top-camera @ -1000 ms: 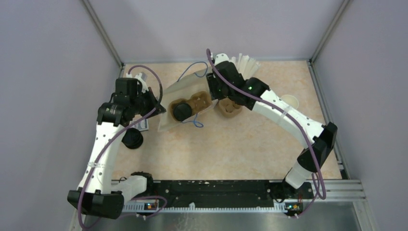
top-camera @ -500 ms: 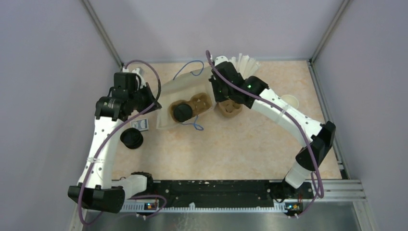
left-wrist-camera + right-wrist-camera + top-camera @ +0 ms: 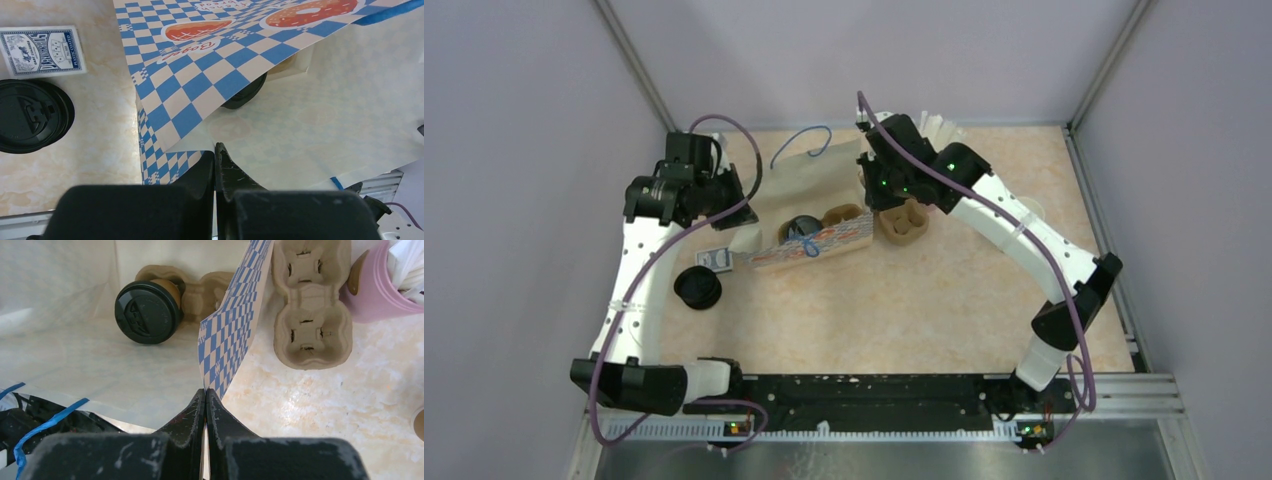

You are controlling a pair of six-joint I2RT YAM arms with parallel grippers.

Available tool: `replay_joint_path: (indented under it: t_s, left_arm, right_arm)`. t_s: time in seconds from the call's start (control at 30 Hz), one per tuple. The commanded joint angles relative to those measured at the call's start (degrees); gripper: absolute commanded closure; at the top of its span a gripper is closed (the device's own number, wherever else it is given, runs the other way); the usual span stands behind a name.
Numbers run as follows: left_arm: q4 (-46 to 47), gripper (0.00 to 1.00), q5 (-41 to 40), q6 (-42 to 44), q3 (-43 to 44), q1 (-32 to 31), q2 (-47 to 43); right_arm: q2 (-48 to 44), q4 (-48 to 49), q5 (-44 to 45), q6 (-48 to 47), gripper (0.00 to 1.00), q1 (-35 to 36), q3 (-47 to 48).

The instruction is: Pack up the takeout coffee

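Note:
The takeout coffee (image 3: 147, 311), a brown cup with a black lid, sits in a pulp carrier (image 3: 200, 290) inside a paper bag (image 3: 814, 245) with blue checks. From above only part of the coffee's lid (image 3: 802, 226) shows over the bag's near wall. My left gripper (image 3: 215, 150) is shut on the bag's left edge, where the checkered paper (image 3: 200, 80) folds over. My right gripper (image 3: 205, 392) is shut on the bag's right rim (image 3: 232, 325). Both hold the bag's mouth apart between them.
An empty pulp carrier (image 3: 310, 305) lies right of the bag, beside a pink cup (image 3: 372, 295) of white straws. A stack of black lids (image 3: 30, 117) and a card deck (image 3: 41, 51) lie left of the bag. A pale cup (image 3: 1029, 210) stands at the right.
My right gripper has shut on the bag's rim. The left arm has drawn back and up, and the bag now stands with its checkered near wall raised around the coffee.

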Motion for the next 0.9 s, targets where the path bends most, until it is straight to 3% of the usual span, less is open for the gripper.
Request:
replay_joint_path:
  t_s: [0.0, 0.1, 0.3, 0.63, 0.87]
  left_arm:
    - [-1.0, 1.0, -1.2, 1.2, 2.0, 0.2, 1.5]
    - [-0.9, 0.98, -1.6, 1.2, 2.7, 0.2, 2.2]
    - [-1.0, 0.9, -1.3, 0.8, 3.7, 0.2, 2.4]
    - [-2.1, 0.68, -4.6, 2.5, 8.1, 0.2, 3.4]
    - [-0.8, 0.59, -5.3, 2.9, 9.5, 0.2, 3.5]
  right_arm:
    - [-0.2, -1.6, -1.5, 1.4, 1.0, -0.3, 0.8]
    - [-0.8, 0.7, -1.0, 1.0, 0.99, -0.2, -1.8]
    - [-0.9, 3.7, 0.8, 0.6, 0.81, -0.3, -3.6]
    - [-0.9, 5.0, 2.1, 0.3, 0.78, -0.4, -3.0]
    - [-0.5, 5.6, 3.2, -0.2, 0.74, -0.4, -2.0]
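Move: The takeout bag stands open between the hands, its side rims already pinched in shut fingertips; its middle lies about 11 cm right of the left hand and 10 cm left of the right hand, 13 cm down. The lidded cup inside is some 8 cm right and 3 cm ahead of the left hand. Left of that hand by about 11 cm is the card box, 2 cm back. The spare cup tray lies 8 cm right of the right hand and 5 cm ahead. Letting go of the bag's two side rims, both hands open their fingers part way. The left stays almost in place at first, then goes forward and up, about 2 cm each, drifting left with a slight tilt. The right sinks about 2 cm as it opens, then creeps forward about 1 cm, its parted fingers still straddling the right rim. ##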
